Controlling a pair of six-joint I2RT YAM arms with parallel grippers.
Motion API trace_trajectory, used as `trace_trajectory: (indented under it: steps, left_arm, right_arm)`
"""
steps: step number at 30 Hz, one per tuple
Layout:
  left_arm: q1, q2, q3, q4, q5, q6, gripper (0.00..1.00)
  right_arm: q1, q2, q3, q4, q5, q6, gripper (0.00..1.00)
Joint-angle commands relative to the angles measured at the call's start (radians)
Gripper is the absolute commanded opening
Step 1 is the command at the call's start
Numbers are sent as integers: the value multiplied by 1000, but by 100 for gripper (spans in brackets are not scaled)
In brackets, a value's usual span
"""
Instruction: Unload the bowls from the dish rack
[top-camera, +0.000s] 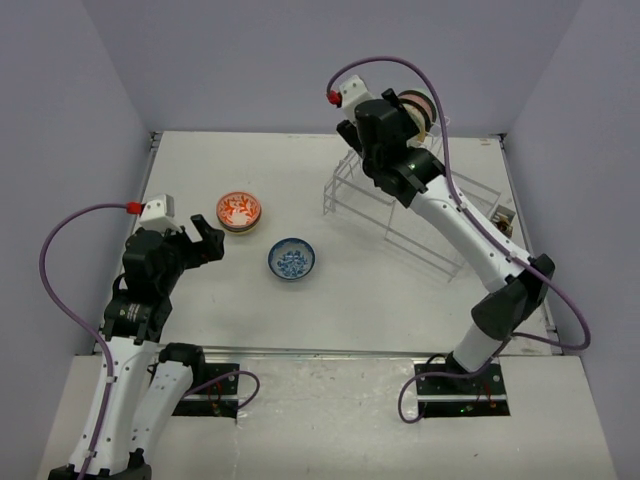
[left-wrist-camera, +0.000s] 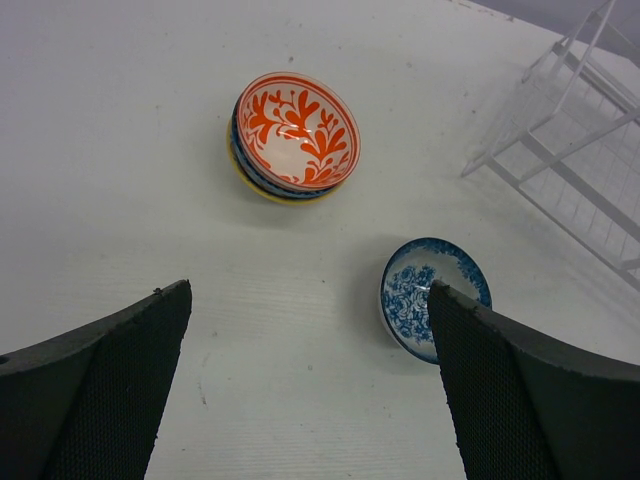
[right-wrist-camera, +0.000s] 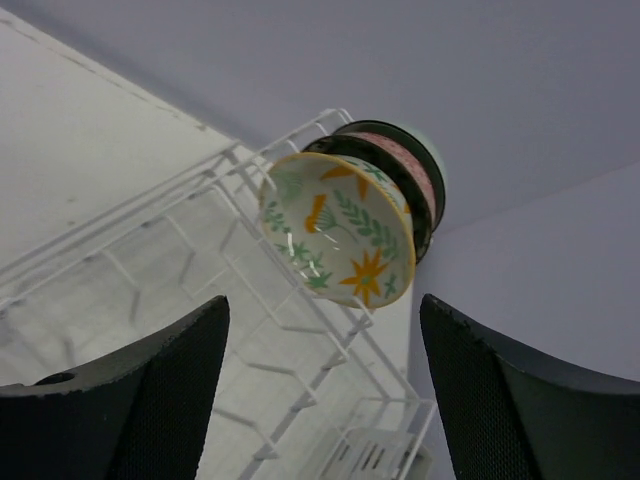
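Note:
A red-orange floral bowl (top-camera: 239, 210) (left-wrist-camera: 297, 130) tops a stack of bowls on the table, left of centre. A blue floral bowl (top-camera: 291, 259) (left-wrist-camera: 415, 290) sits alone beside it, partly behind my left finger. My left gripper (top-camera: 207, 241) (left-wrist-camera: 308, 290) hangs open over bare table, just short of both. The white wire dish rack (top-camera: 420, 225) (right-wrist-camera: 200, 200) stands at the back right. At its far end a cream bowl with yellow flowers (right-wrist-camera: 340, 235) stands on edge, with more bowls (top-camera: 424, 108) (right-wrist-camera: 425, 170) behind it. My right gripper (right-wrist-camera: 323, 300) is open in front of the cream bowl, holding nothing.
The rack's long lower section (left-wrist-camera: 580, 130) reaches toward the table's centre. A small slotted holder (top-camera: 503, 218) (right-wrist-camera: 385, 455) sits at the rack's right end. Grey walls close in the table at the back and on both sides.

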Motion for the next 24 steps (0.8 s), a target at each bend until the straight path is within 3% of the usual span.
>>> trace_trajectory:
  steps: [1,5,9,19,24]
  left_arm:
    - [-5,-1,-4,39,10,13,100]
    - [-13,-1,-4,41,10,14,100]
    - [-16,0,-5,39,10,14,100]
    - [-23,6,-5,41,10,14,100]
    - [-23,9,-5,39,10,13,100]
  right_arm:
    - [-50,34,11,124,131,-170,77]
    - [-102,85,48,128,154,-196,73]
    - [-133,119,56,136,140,-198,63]
    - [-196,202,59,210,131,-249,55]
    - [-206,220,38,251,117,-249,39]
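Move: The yellow-rimmed bowl stands on edge in the rack about 10 cm ahead of the right hand, 4 cm to its right and 8 cm lower. Just behind it, counted from the right hand, are the black bowl, some 13 cm ahead and 6 cm right, and the pink bowl, roughly 15 cm ahead and 8 cm right, both about 7 cm down. From the idle left hand the yellow-rimmed bowl lies around 28 cm ahead, 44 cm right and 7 cm higher. Right hand reaches 8 cm forward, 8 right, 5 down, turning clockwise, fingers half-closing astride the yellow-rimmed bowl's near-right rim. ##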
